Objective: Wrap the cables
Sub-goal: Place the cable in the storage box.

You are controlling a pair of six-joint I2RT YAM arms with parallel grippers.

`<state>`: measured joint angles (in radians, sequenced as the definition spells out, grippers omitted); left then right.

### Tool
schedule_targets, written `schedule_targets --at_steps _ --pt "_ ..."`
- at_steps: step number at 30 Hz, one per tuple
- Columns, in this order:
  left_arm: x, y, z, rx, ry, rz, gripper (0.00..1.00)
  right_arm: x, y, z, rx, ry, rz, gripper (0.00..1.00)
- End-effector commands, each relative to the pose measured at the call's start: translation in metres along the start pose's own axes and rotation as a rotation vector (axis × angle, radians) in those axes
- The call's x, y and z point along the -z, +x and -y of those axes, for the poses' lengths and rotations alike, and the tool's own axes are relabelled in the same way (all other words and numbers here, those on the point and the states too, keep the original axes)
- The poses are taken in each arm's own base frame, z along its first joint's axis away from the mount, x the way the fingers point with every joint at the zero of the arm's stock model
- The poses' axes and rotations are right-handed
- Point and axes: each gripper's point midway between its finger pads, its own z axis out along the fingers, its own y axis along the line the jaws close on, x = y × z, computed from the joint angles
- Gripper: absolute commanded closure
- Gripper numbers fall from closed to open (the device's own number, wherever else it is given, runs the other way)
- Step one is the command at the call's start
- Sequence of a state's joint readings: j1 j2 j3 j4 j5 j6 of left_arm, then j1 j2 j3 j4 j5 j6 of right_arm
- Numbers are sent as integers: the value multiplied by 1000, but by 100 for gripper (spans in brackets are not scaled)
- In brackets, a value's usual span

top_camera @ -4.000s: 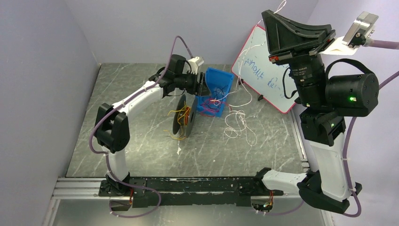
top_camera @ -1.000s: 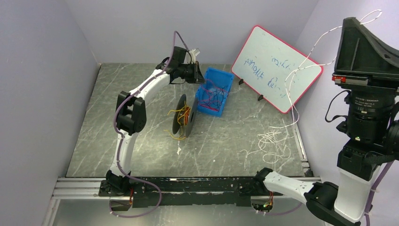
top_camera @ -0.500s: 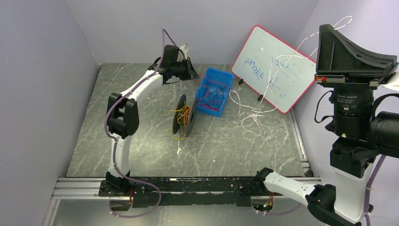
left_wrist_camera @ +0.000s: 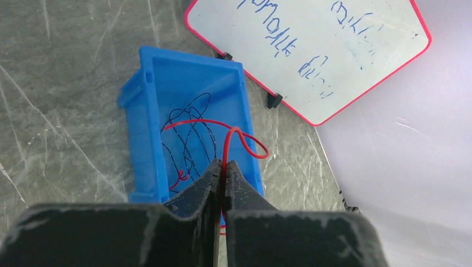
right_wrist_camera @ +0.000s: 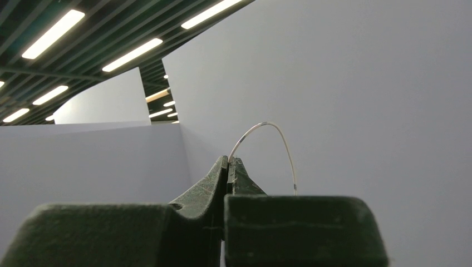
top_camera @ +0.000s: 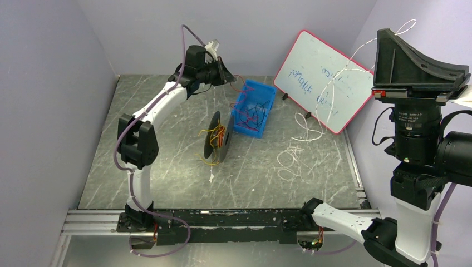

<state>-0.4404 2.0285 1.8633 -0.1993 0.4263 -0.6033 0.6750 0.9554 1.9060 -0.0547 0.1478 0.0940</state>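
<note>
My left gripper [top_camera: 227,78] hangs above the table's back, just left of the blue bin [top_camera: 261,89], shut on a red cable [left_wrist_camera: 245,139] that loops back down into the bin [left_wrist_camera: 142,139]. Dark blue and red cables [left_wrist_camera: 192,128] lie tangled inside. My right gripper [top_camera: 382,33] is raised high at the right, shut on a white cable [right_wrist_camera: 267,125]. That cable [top_camera: 334,83] hangs down past the whiteboard, and its slack [top_camera: 295,158] lies looped on the table. Yellow-orange and red cables [top_camera: 218,135] are wound on a black disc [top_camera: 211,146] standing on edge.
A whiteboard with a red frame [top_camera: 311,61] leans at the back right, also in the left wrist view [left_wrist_camera: 311,50]. Purple walls close in the left, back and right sides. A black rail [top_camera: 222,222] runs along the near edge.
My left gripper has risen and moved toward the table's back, and has shut on the red cable. The white cable's slack has swung and settled differently on the table.
</note>
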Motion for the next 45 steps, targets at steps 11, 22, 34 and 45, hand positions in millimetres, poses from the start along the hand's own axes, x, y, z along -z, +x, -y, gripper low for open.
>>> schedule_targets --at_steps 11,22,34,45 --pt "-32 14 16 -64 14 -43 93 12 31 10 -13 41 -61 100" --pt "-61 36 3 -79 -39 -74 93 46 99 29 -39 122 -209 100" --pt "-85 69 -1 -128 -69 -125 82 93 197 43 -88 190 -447 100" --pt "-72 63 11 -207 -47 -110 43 137 274 46 -115 197 -663 100"
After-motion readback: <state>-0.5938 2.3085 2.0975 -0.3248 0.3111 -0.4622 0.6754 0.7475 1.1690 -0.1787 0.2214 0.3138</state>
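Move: The left hand, gripping the red cable, has the storage box about 9 cm to its right, level with it fore and aft and some 21 cm below; the spool stands 16 cm back and 6 cm left of this hand, 17 cm below. The right hand, high up with the white cable, has the box 35 cm ahead, 11 cm left and nearly 70 cm down, and the white heap on the table 15 cm ahead, 6 cm right, about 73 cm down. The left fingers let go of the red cable over the storage box, opening about halfway after the hand has carried it some 8 cm right and 9 cm down. Meanwhile the right hand keeps its pinch on the white cable and swoops about 26 cm down, with 10 cm forward and 8 cm left, towards the box, its fingers tipping from steeply upward to nearly level. ##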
